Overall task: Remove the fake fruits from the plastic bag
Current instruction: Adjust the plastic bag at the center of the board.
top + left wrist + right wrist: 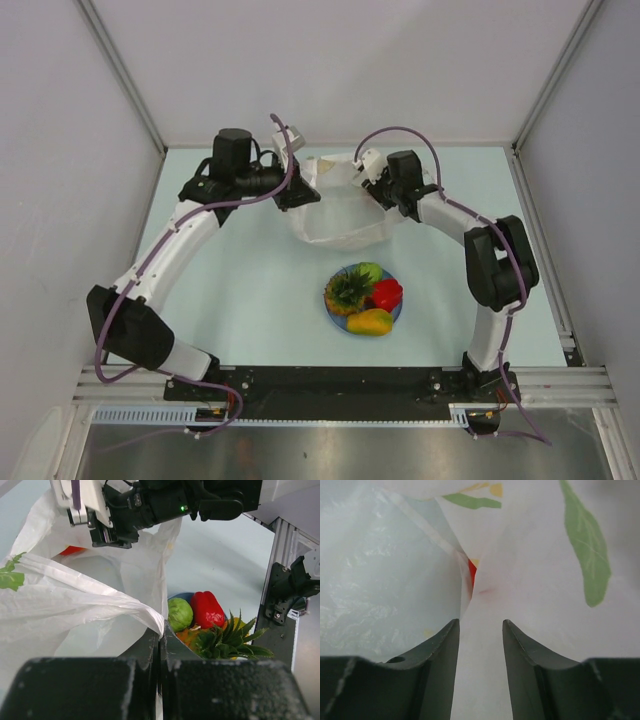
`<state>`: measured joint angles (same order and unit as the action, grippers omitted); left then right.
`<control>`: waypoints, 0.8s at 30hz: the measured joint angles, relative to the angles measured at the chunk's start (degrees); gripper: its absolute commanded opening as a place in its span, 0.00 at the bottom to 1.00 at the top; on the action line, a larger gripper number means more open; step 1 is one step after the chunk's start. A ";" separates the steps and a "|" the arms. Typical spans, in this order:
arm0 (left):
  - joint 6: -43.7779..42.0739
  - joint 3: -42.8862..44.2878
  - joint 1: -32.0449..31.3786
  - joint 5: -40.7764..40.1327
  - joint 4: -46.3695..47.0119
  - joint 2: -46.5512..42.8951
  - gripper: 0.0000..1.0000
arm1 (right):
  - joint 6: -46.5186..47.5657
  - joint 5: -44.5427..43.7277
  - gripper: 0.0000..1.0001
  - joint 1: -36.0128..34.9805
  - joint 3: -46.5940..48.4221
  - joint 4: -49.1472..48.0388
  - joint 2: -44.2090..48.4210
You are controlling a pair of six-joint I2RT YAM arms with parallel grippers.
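Observation:
The white plastic bag (pixel 335 212) hangs slack between my two grippers at the table's far middle. My left gripper (pixel 306 194) is shut on the bag's edge (pixel 150 614). My right gripper (pixel 372 182) is at the bag's right side, its jaws apart with a fold of bag (pixel 480 645) lying between the fingers (pixel 447 645). The fake fruits lie out of the bag on a blue plate (pixel 398 312): pineapple (pixel 350 292), green cabbage (pixel 371 271), red pepper (pixel 387 294), mango (pixel 371 322). A red-orange patch (pixel 72 550) shows through the bag; I cannot tell what it is.
The plate of fruit also shows in the left wrist view (pixel 181 597), just below and beyond the bag. Grey walls close in the table on the left, back and right. The black base rail (pixel 340 380) runs along the near edge.

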<state>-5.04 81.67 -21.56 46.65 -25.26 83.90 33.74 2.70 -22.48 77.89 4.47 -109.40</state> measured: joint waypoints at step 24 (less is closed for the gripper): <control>6.12 4.07 0.00 2.86 4.76 0.66 0.00 | -1.31 -4.52 0.42 -1.99 -5.75 5.11 23.45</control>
<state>1.08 85.73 -21.56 49.52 -20.49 84.55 32.42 -1.83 -24.47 72.14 9.58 -85.95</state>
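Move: The right hand, empty and half open, is inside the plastic bag; the bag's middle is about 6 cm to its left, level with it fore and aft, and some 5 cm below. The red fruit in the bag peeps out about 6 cm ahead, straight in line and 5 cm lower; the plate of fruit is roughly 21 cm back, 7 cm left and 8 cm lower. From the left hand, pinching the bag's edge, the bag's middle is some 12 cm ahead, 11 cm right, 20 cm below. Up and out of the bag goes the right hand, about 16 cm, swinging some 10 cm to the right as its fingers tip up and turn clockwise. Then it sweeps most of the way back left, drawing back about 5 cm and beginning to sink over the bag, fingers still half open. The left hand keeps its pinch on the bag's edge and raises it about 4 cm. ##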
